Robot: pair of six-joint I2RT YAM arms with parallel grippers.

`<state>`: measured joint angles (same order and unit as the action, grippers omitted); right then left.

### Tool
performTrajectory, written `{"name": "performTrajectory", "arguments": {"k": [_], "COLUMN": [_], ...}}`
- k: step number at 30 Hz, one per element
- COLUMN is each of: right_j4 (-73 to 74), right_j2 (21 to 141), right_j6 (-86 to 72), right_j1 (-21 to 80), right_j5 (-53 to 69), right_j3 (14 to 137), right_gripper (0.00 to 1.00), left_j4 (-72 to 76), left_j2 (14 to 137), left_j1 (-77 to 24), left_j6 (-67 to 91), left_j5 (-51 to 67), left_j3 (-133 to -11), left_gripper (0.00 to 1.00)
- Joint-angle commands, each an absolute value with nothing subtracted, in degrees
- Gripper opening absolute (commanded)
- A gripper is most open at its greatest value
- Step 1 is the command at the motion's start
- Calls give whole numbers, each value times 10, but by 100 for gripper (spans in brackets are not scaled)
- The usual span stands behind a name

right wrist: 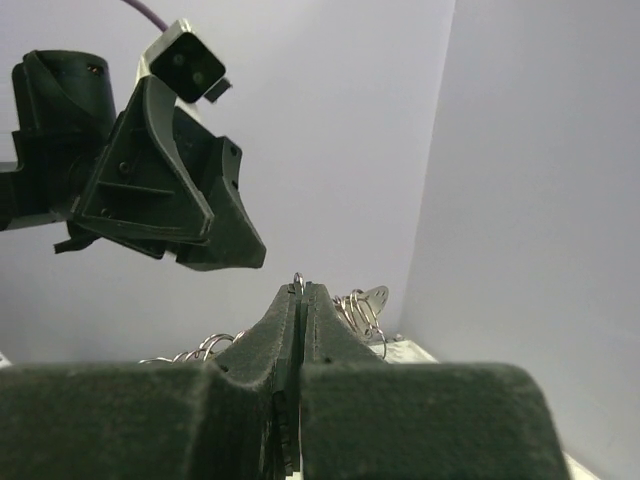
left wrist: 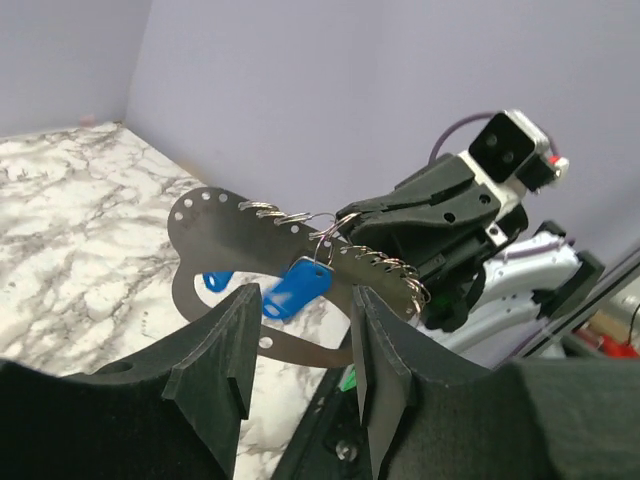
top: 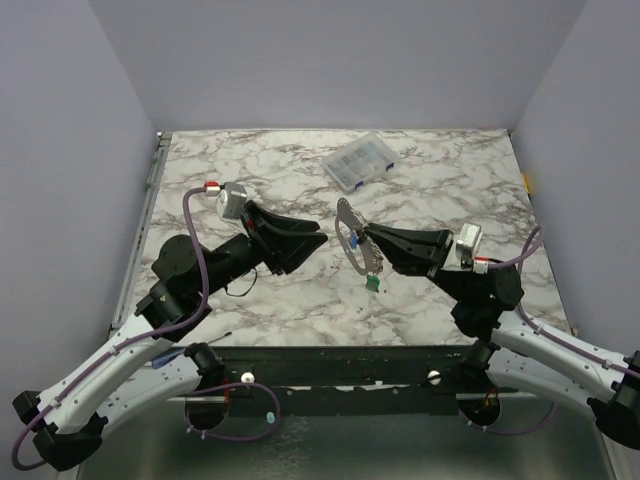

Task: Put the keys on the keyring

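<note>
The keyring, a thin silvery loop with a chain of small rings, is held up above the marble table. My right gripper is shut on it; in the right wrist view the jaws pinch one small ring. A blue key hangs from the chain, and a second blue key shows behind the loop. A green key sits just below the keyring's lower end. My left gripper stands open, just short of the hanging blue key, with nothing between its fingers.
A clear plastic compartment box lies at the back of the table, beyond the keyring. The two grippers face each other closely over the table's middle. A metal rail runs along the near edge.
</note>
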<state>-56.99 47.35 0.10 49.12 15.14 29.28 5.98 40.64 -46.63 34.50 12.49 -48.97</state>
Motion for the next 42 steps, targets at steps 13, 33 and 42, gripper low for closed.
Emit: {"name": "performTrajectory", "arguments": {"k": [13,33,42], "right_j4": [-505,-519,-529], "right_j2": [437,466,469], "right_j6": [-66,-110,-114], "right_j1": [490,490,490], "right_j5": [224,269,273], "right_j3": [309,325,331], "right_gripper": [1,1,1], "left_j4": [138,282,285], "left_j2": [424,446,463], "left_j1": [-468,-473,-480], "left_j6": [67,102,104], "left_j5": [323,353,351], "left_j3": [-457,-411,-404], "left_gripper": [42,24,25]}}
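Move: The small ring pinched in the right fingertips is the left hand's target, about 7 cm to its right, 2 cm ahead and 1 cm higher. The blue tag hangs roughly 5 cm to the left hand's right, level ahead and 2 cm lower; the metal keyring plate's middle is about 6 cm right, level ahead, 3 cm lower. The left fingertips lie some 7 cm to the right hand's left, 2 cm back and 1 cm lower. Back and to the right, the left hand travels about 5 cm, sinking first and then rising slightly, as its wrist rolls some 35 degrees. Its half-open fingers narrow to around half their gap at the ring. The right hand keeps its closed pinch and brings the ring back, left and down to meet them, turning about 15 degrees counter-clockwise. ##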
